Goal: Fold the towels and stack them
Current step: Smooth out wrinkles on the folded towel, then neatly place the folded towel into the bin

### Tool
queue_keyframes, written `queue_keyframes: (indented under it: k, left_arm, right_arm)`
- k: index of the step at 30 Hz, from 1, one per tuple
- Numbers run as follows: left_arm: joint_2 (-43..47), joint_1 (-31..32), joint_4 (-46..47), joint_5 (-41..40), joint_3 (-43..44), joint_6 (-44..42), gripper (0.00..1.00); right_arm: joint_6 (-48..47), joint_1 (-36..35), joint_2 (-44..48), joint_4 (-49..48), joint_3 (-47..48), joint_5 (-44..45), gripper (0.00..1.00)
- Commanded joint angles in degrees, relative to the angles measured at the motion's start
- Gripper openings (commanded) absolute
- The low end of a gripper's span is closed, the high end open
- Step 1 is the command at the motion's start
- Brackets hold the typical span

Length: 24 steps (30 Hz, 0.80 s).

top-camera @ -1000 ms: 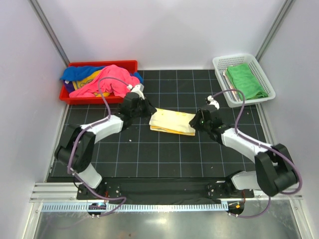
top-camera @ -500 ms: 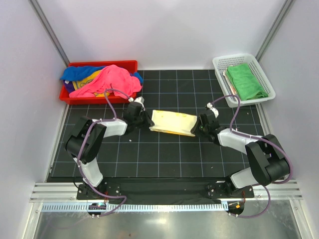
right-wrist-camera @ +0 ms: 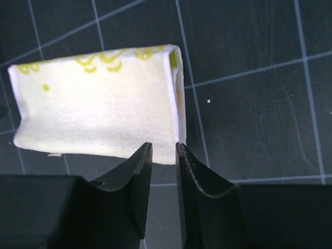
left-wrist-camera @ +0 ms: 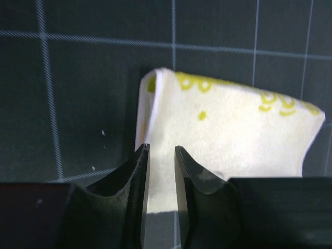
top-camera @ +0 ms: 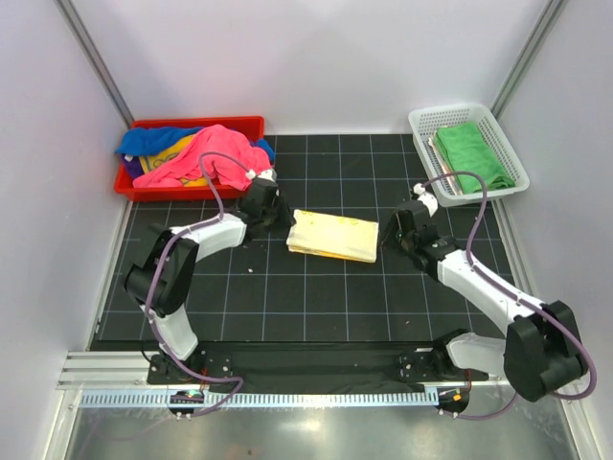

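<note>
A folded pale yellow towel (top-camera: 332, 236) with yellow print lies flat on the black grid mat, also seen in the left wrist view (left-wrist-camera: 228, 135) and the right wrist view (right-wrist-camera: 98, 109). My left gripper (top-camera: 285, 218) hovers over the towel's left end. Its jaws (left-wrist-camera: 161, 148) stand a narrow gap apart with nothing between them. My right gripper (top-camera: 387, 237) hovers at the towel's right end, jaws (right-wrist-camera: 164, 145) likewise slightly open and empty. A pink towel (top-camera: 215, 153) and a blue towel (top-camera: 144, 141) lie heaped in the red tray. A green towel (top-camera: 469, 153) lies folded in the basket.
The red tray (top-camera: 144, 189) stands at the back left, just behind my left wrist. The white mesh basket (top-camera: 514, 163) stands at the back right. Grey walls close in both sides and the back of the mat.
Both grippers have let go of the yellow towel's ends and opened a little. The towel now lies flat and folded on the mat.
</note>
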<state>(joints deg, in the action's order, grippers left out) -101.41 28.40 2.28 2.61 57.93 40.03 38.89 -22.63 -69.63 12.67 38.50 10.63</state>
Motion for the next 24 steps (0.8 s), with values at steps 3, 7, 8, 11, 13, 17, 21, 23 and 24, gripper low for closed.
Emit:
queue_keyframes:
  k: [3,7,8,11,13,17,21,23,24]
  left_arm:
    - [1.39,-0.01,-9.99,-14.9,5.43,0.39,0.31]
    - [-2.03,0.07,-11.78,-18.52,7.72,2.42,0.34]
    - [-4.3,0.07,-12.12,-17.04,8.51,2.51,0.34]
    - [-7.74,0.34,-12.31,-15.01,11.06,2.77,0.33]
    - [-9.07,0.6,-12.3,-13.96,12.38,3.03,0.33]
    - [-11.88,1.48,-12.39,-12.55,14.14,3.65,0.31]
    - [-12.5,4.1,-12.57,-12.89,15.01,3.3,0.31]
    - [-12.68,5.51,-12.66,-13.07,15.63,3.65,0.3]
    - [-12.94,6.83,-12.74,-13.16,15.81,3.82,0.3]
  right_arm:
    - [-2.68,0.13,4.67,5.96,6.4,4.04,0.33]
    - [-3.3,0.13,5.47,7.89,8.95,3.61,0.33]
    - [-3.39,0.13,5.55,8.07,9.22,3.52,0.34]
    - [-3.83,0.13,6.34,8.43,9.66,3.34,0.34]
    - [-4.18,0.13,7.04,8.78,9.75,3.43,0.34]
    - [-4.44,0.22,7.75,9.04,9.49,3.6,0.34]
    - [-4.7,0.13,8.89,9.48,9.05,4.31,0.34]
    - [-4.97,0.13,9.51,9.92,9.05,5.18,0.34]
    - [-5.06,0.22,9.68,10.1,9.05,5.19,0.34]
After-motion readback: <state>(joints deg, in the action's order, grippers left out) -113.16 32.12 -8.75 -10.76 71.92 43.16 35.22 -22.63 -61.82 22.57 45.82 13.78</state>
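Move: Just beyond the left fingertips, about 2 cm ahead, 1 cm right and 4 cm below, is the left end of the folded towel. The towel's middle lies some 11 cm right of that hand and 1 cm back; the red bin stands roughly 24 cm left and 17 cm ahead. From the right hand, the towel's left end is about 21 cm left, 4 cm ahead and 7 cm below, and the white basket some 21 cm right and 21 cm ahead. Swinging out forward and left around the towel's left end, the left hand then drops about 4 cm and comes back right some 4 cm, bringing its part-open fingers astride the layered edge near the far corner, the right finger against the folds. Its wrist rolls left side up and turns counter-clockwise, roughly 10 degrees each. The right hand, already clear, rises about 6 cm away from the towel. ##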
